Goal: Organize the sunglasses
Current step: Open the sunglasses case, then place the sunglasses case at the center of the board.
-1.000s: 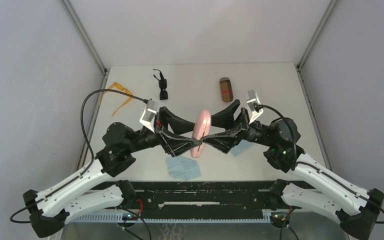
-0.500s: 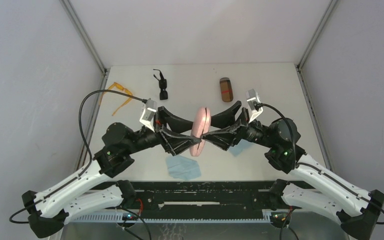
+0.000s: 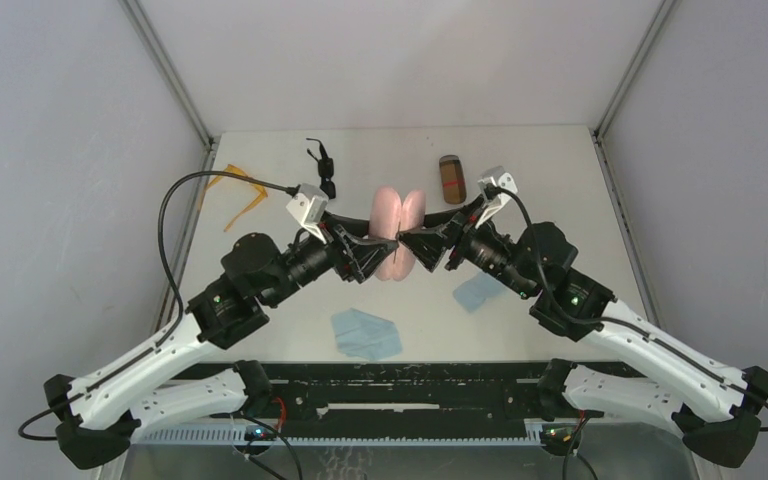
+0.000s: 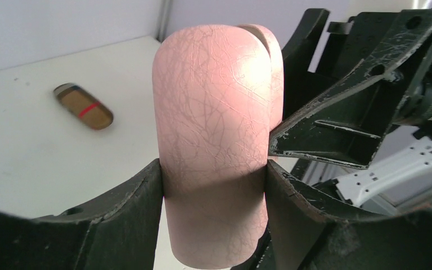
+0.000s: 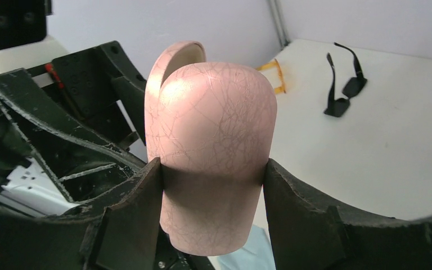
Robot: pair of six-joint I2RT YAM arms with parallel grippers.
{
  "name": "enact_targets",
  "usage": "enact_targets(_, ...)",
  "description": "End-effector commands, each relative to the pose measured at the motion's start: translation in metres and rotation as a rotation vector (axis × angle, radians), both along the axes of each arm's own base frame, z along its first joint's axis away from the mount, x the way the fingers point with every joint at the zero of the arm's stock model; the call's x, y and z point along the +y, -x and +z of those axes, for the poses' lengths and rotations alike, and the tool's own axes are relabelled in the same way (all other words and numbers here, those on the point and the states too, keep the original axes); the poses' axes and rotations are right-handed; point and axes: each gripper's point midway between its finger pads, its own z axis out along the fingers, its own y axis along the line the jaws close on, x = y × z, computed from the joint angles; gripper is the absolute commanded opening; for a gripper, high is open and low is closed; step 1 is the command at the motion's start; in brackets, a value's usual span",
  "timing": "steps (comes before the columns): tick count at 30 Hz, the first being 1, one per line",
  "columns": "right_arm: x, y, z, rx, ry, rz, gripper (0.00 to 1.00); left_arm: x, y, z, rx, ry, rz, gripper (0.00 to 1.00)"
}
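Note:
A pink case [image 3: 397, 233] hangs open above the table's middle, its two halves spread side by side. My left gripper [image 3: 375, 255] is shut on the left half [image 4: 216, 112]. My right gripper [image 3: 422, 245] is shut on the right half [image 5: 214, 129]. Both pairs of fingers press flat against the shell. The black sunglasses [image 3: 322, 165] lie at the back, partly behind the left wrist camera, and show fully in the right wrist view [image 5: 342, 84]. At the far left edge are the orange sunglasses [image 3: 243, 195], crossed by a cable.
A brown case [image 3: 450, 178] with a red stripe lies at the back right, also in the left wrist view [image 4: 83, 106]. One light-blue cloth [image 3: 366, 334] lies near the front edge. Another light-blue cloth [image 3: 480, 292] sits under the right arm.
Both arms have carried the pink case toward the back and higher. The case has swung open from a narrow slit into two spread halves. The right jaws closed in on their half.

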Motion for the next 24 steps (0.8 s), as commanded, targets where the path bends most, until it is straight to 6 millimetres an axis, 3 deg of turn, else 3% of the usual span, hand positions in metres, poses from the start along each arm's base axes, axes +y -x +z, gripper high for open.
enact_targets(1, -0.02, -0.015, 0.032, -0.087, -0.006, -0.135, 0.0, 0.033, -0.027, 0.018, -0.026, 0.0, 0.219, 0.28)
enact_targets(6, -0.019, -0.013, 0.031, -0.101, 0.012, -0.119, 0.0, 0.037, -0.018, 0.022, -0.041, 0.019, 0.192, 0.55)
enact_targets(7, -0.02, -0.013, 0.03, -0.105, 0.022, -0.121, 0.0, 0.038, -0.016, 0.022, -0.044, 0.02, 0.186, 0.73)
enact_targets(8, -0.022, -0.014, 0.028, -0.11, 0.035, -0.129, 0.0, 0.04, -0.014, 0.022, -0.046, 0.02, 0.184, 0.85)
enact_targets(10, -0.027, -0.017, 0.025, -0.124, 0.064, -0.147, 0.0, 0.046, -0.011, 0.02, -0.043, 0.012, 0.189, 0.96)
enact_targets(13, -0.035, -0.023, 0.015, -0.153, 0.169, -0.177, 0.0, 0.063, -0.01, 0.011, -0.03, -0.011, 0.239, 1.0)
enact_targets(18, -0.039, -0.04, -0.021, -0.212, 0.457, -0.2, 0.01, 0.107, -0.01, -0.012, 0.0, -0.081, 0.386, 1.0)
enact_targets(24, -0.023, -0.076, -0.097, -0.29, 1.003, -0.223, 0.06, 0.158, -0.009, -0.051, 0.074, -0.153, 0.574, 1.0)
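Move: The open pink case is gripped by both hands, its middle roughly 2 cm right of the left hand and 2 cm left of the right. From the right hand, the brown case lies about 29 cm ahead, 9 cm right, and the small cloth 2 cm ahead, 13 cm right. From the left hand, the black sunglasses lie some 31 cm ahead, 16 cm left, and the large cloth 7 cm back, 6 cm left. These four are about 36 cm below. Left hand opens, releases pink case, retreats 12 cm left; right keeps hold, rolling, carrying it 5 cm forward and down. ##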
